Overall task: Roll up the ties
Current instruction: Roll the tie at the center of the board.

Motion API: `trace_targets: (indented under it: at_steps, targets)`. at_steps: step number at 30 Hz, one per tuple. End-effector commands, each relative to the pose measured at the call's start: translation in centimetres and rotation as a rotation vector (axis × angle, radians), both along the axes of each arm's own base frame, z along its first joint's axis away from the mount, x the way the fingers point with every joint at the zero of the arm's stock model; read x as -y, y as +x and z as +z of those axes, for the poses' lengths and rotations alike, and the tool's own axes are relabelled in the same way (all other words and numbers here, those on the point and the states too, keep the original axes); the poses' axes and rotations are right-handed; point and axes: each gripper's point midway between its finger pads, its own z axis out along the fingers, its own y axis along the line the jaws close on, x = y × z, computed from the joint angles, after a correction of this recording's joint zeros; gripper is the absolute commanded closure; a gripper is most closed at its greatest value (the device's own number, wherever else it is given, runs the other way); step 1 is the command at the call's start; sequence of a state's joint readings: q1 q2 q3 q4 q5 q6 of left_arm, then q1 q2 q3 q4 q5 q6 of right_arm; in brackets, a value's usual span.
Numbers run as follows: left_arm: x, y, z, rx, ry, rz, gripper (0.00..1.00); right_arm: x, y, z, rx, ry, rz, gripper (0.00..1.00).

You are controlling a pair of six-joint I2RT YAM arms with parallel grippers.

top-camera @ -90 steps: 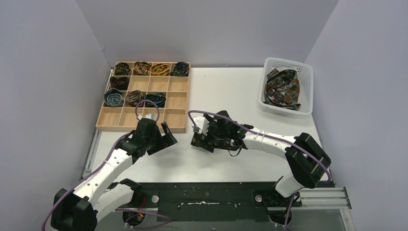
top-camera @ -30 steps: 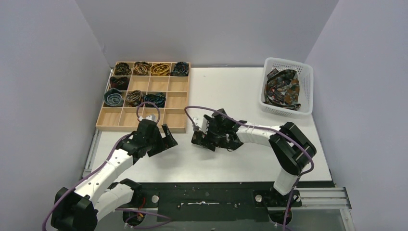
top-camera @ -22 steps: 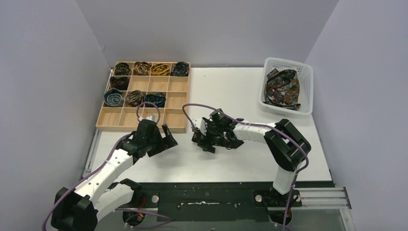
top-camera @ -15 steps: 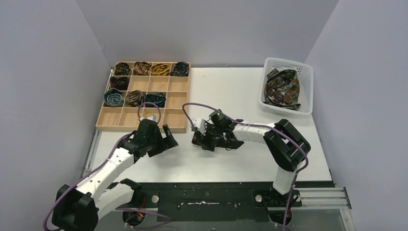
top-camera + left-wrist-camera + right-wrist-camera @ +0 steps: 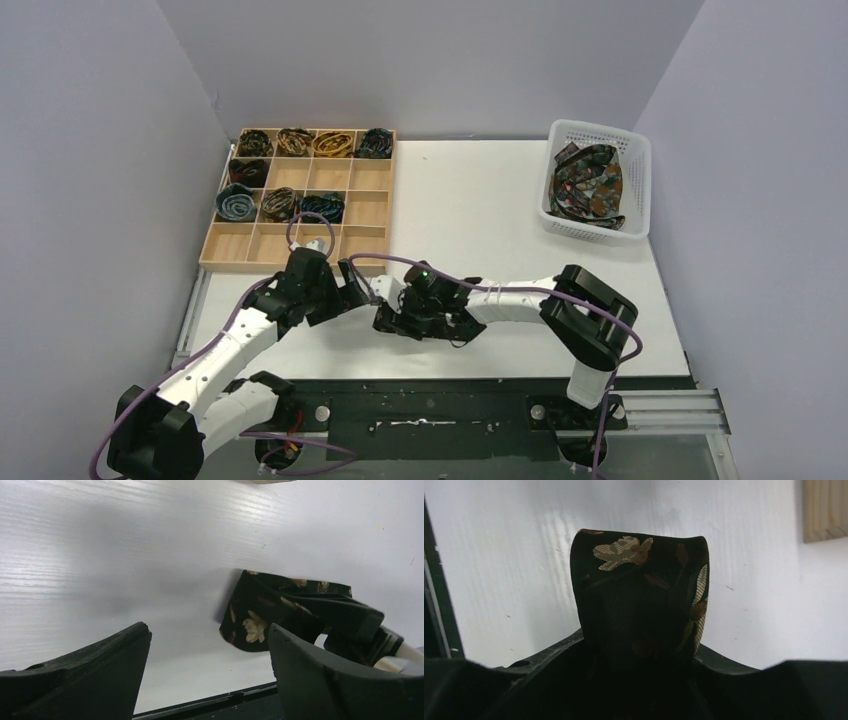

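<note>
A dark tie [image 5: 639,590] with a gold floral print lies rolled on the white table, and my right gripper [image 5: 639,647] is shut on it, one finger against each side. From above, the right gripper [image 5: 392,318] sits low on the table, just right of my left gripper [image 5: 350,283], and hides most of the tie. In the left wrist view the same tie [image 5: 257,617] lies ahead and to the right. My left gripper [image 5: 209,630] stands open over bare table with nothing between its fingers.
A wooden divided tray [image 5: 300,265] at the back left holds several rolled ties [image 5: 295,141] in its far compartments. A white basket [image 5: 600,128] at the back right holds a heap of loose ties [image 5: 587,185]. The table's dark front edge [image 5: 430,385] runs just on the near side of both grippers.
My right gripper has slid left and nearer the front edge, up beside the left gripper, and its jaws have closed in on the rolled tie. The left arm has hardly moved.
</note>
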State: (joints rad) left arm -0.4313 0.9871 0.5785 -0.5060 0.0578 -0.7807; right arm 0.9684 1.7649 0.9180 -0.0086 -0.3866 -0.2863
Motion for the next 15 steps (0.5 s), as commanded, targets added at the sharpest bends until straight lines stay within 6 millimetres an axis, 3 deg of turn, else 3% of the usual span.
trace_targets:
  at_steps: [1,7,11,15]
  targets:
    - [0.4,0.8,1.6,0.043,-0.017,-0.017,0.15,0.2,-0.7,-1.1,-0.014,-0.049,-0.053,0.53]
    - [0.3,0.6,1.6,0.044,-0.015,-0.018,0.15,-0.2,-0.8,0.0,0.005,-0.051,0.005,0.17]
    - [0.3,0.5,1.5,0.038,-0.019,-0.018,0.15,0.3,-0.5,0.9,0.053,-0.050,0.036,0.06]
    - [0.3,0.6,1.6,0.042,-0.019,-0.020,0.15,1.2,-0.1,0.8,0.073,-0.068,0.032,0.02]
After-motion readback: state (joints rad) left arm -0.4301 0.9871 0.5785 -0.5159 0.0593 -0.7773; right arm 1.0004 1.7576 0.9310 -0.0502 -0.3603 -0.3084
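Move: The dark flowered tie, rolled into a short bundle, sits between the right hand's fingers, its middle about 1 cm to the left of that hand and level with it fore and aft and in height. The wooden tray's empty corner cell is roughly 12 cm ahead and 4 cm to the left of the right hand. From the left hand, the bundle lies about 6 cm back, 6 cm to the right and 6 cm below. The right hand lets go of the rolled tie, its fingers spreading from less than half to nearly wide open, so that the back finger comes clear while the forward one stays by the bundle's far edge. Low down, it first finishes a slide of just over 1 cm back and slightly left, then creeps about half a centimetre right and forward, the wrist hardly turning. ##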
